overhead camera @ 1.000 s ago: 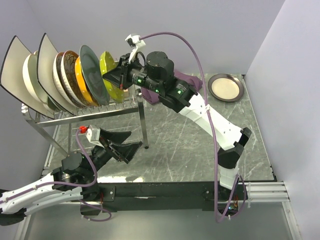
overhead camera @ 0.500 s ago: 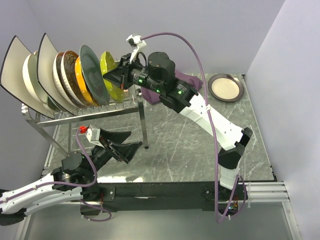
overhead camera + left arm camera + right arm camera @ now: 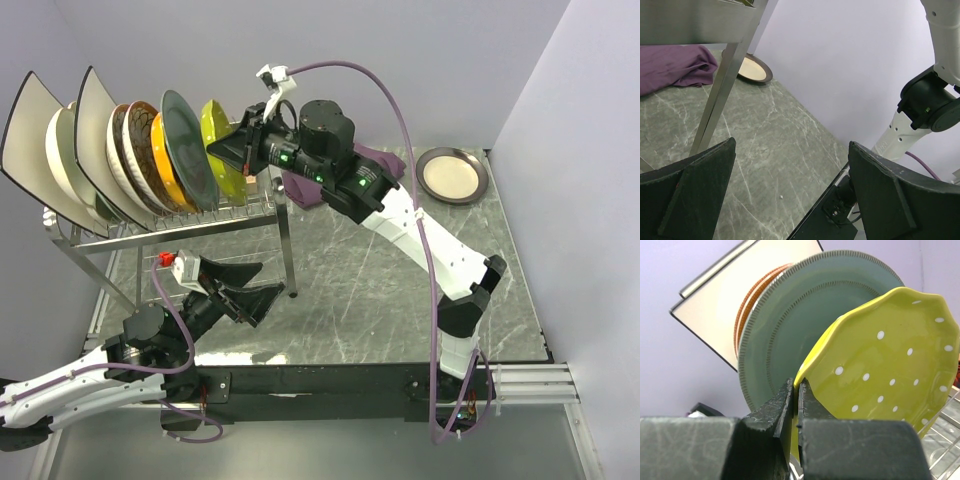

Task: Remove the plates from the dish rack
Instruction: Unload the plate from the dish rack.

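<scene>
The silver wire dish rack [image 3: 190, 228] stands at the back left and holds several plates on edge: white square ones [image 3: 35, 140], cream, brown-patterned, orange, a teal-green one [image 3: 185, 148] and a lime-yellow dotted scalloped plate [image 3: 222, 150] at the right end. My right gripper [image 3: 232, 152] is shut on the rim of the lime-yellow plate [image 3: 890, 365], which stands in front of the teal-green plate [image 3: 790, 335] in the right wrist view. My left gripper [image 3: 240, 290] is open and empty, low under the rack; its fingers [image 3: 695, 195] frame bare table.
A purple cloth [image 3: 375, 160] lies behind the right arm, also in the left wrist view [image 3: 670, 67]. A round cream plate with a dark rim [image 3: 452, 175] lies flat at the back right. A rack leg [image 3: 720, 95] stands close before the left gripper.
My right gripper and wrist have lifted slightly up and to the right with the lime-yellow plate's rim held. The left arm has not moved.
</scene>
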Robot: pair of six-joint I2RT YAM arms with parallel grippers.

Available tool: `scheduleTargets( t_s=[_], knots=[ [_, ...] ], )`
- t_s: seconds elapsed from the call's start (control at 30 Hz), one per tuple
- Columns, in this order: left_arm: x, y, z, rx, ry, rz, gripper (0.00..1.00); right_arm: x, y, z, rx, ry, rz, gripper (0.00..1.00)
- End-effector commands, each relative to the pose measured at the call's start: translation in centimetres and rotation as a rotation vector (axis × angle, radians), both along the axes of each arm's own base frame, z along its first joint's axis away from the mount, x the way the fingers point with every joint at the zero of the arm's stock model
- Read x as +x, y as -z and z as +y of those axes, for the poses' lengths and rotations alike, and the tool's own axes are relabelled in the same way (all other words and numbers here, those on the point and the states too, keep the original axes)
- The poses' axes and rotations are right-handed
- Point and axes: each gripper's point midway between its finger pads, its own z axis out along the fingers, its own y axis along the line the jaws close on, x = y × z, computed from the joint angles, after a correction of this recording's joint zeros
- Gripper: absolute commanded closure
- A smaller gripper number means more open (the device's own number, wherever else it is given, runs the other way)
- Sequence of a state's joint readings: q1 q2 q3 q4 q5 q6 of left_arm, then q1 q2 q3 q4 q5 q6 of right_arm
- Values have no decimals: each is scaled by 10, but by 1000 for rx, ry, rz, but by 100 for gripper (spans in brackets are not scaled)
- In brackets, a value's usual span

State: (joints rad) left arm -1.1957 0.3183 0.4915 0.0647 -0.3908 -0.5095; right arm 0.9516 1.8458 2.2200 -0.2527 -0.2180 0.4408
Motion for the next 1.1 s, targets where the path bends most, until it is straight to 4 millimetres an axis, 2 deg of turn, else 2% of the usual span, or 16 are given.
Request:
scheduleTargets(
  t_s=[0.0, 0.23, 0.9, 1.07],
  knots=[
    [1, -5, -1, -17, -7, -12, 1, -47, -129, -46, 332, -91, -198, 100],
    [1, -5, -1, -19, -5, -11, 1, -46, -133, -48, 354, -120, -164, 100],
    [1, -5, -1, -16, -3, -13, 1, -63, -180, -79, 489, -136, -250, 100],
    [0, -5, -2, -18, -1, -11, 0, -65, -184, -82, 500, -139, -254, 100]
  ],
)
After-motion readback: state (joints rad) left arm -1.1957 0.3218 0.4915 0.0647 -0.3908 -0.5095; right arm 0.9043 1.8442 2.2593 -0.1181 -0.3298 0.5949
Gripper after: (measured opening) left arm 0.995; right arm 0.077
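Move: My right hand already has the lime dotted plate pinched by its rim, its middle about 7 cm ahead, 4 left and 6 below. The grey-green plate stands some 10 cm left and 8 ahead, 7 lower; the wooden box sits in the rack about 13 ahead, 3 left and 17 lower. The rimmed plate on the table waits roughly 30 cm ahead, 55 right and 50 below. From my left hand the lime plate is about 21 ahead, 7 left and 12 above. Keeping the lime plate's rim pinched, I ease my right hand up a centimetre or so while nudging it slightly forward and right, pause briefly, then pull faster upward out of the rack row, drifting back a little. The rise comes to about 5 cm, and my fingertips tilt up some 10 degrees as I go. ##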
